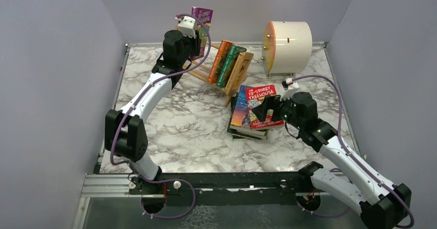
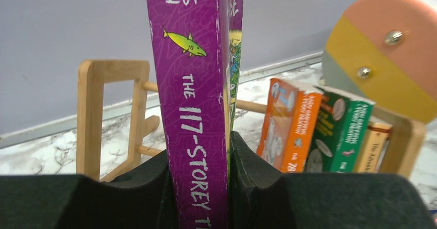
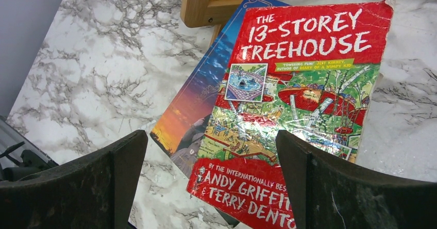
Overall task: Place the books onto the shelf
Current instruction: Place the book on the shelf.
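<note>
My left gripper (image 1: 197,37) is shut on a purple-spined book (image 1: 202,16), held upright above the left end of the light-wood shelf (image 1: 241,73). In the left wrist view the purple spine (image 2: 193,110) stands between my fingers (image 2: 129,187), with the shelf's left end piece (image 2: 93,115) behind it. An orange book (image 1: 218,61) and a green book (image 1: 230,66) lean in the shelf's right end. A stack of books (image 1: 242,120) lies flat in front of the shelf, topped by a red book (image 3: 304,84). My right gripper (image 3: 211,144) hovers open over the red book's near edge.
A cream cylindrical drum (image 1: 287,46) with an orange face stands at the back right, just right of the shelf. Grey walls enclose the marble table (image 1: 185,120) on three sides. A blue-and-orange cover (image 3: 196,100) pokes out under the red book.
</note>
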Tool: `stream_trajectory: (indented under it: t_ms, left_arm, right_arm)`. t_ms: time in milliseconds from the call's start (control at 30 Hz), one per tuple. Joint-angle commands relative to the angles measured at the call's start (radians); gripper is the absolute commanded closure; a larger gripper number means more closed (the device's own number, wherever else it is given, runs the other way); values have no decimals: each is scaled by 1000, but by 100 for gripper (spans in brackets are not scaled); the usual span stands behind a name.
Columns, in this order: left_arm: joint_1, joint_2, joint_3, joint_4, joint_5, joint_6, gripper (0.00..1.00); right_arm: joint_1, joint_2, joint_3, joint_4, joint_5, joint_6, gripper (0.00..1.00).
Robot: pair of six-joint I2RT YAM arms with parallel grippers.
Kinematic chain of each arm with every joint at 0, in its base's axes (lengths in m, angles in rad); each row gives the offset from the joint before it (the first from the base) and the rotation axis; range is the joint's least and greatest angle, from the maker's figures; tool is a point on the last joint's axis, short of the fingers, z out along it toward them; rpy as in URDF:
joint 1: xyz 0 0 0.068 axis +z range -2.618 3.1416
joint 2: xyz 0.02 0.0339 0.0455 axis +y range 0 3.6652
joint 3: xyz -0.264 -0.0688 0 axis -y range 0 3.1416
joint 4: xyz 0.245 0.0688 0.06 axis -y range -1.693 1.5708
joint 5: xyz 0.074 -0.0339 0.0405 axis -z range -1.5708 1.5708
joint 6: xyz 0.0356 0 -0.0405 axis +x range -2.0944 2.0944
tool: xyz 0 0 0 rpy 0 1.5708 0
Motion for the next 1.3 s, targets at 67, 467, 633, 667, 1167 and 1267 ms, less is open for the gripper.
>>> stream_trajectory:
  t_ms: [67, 467, 633, 667, 1167, 1267]
  left_arm:
    - [25, 56, 10, 129, 44, 33, 100]
    - [25, 201, 39, 112, 166, 32, 100]
    - [24, 231, 17, 134, 194, 17, 100]
    - [24, 237, 15, 136, 199, 15, 100]
    - [22, 303, -21, 207, 260, 9, 100]
    - [21, 307, -38, 218, 266, 22, 100]
  right_arm:
    - [4, -3, 10, 13, 20, 2, 6]
    - [4, -26, 1, -7, 29, 8, 6]
    - [4, -28, -1, -10, 27, 9, 6]
    - [5, -28, -1, -11, 27, 10, 6]
    - [4, -14, -2, -3, 23, 13, 6]
    - [5, -10, -1, -1, 20, 14, 6]
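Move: The left hand grips the purple book upright by its spine; the free slot on the shelf for it lies about 5 cm ahead, 5 cm to the right and 18 cm below. Bordering the slot, the orange book stands roughly 3 cm ahead and 8 cm right, with the green book 5 cm right of that one; the shelf's left end frame is about 10 cm ahead and 8 cm left. From the right hand, the slot lies some 26 cm ahead and 20 cm left, slightly lower. The left hand lowers the purple book about 15 cm into the shelf's free space just left of the orange book, easing forward 3 to 4 cm early on and then drifting about 4 cm right towards that book. Its fingers keep their pinch on the spine while the wrist tips down and turns clockwise, each a little over 10 degrees, and the descent slows markedly near the bottom. ##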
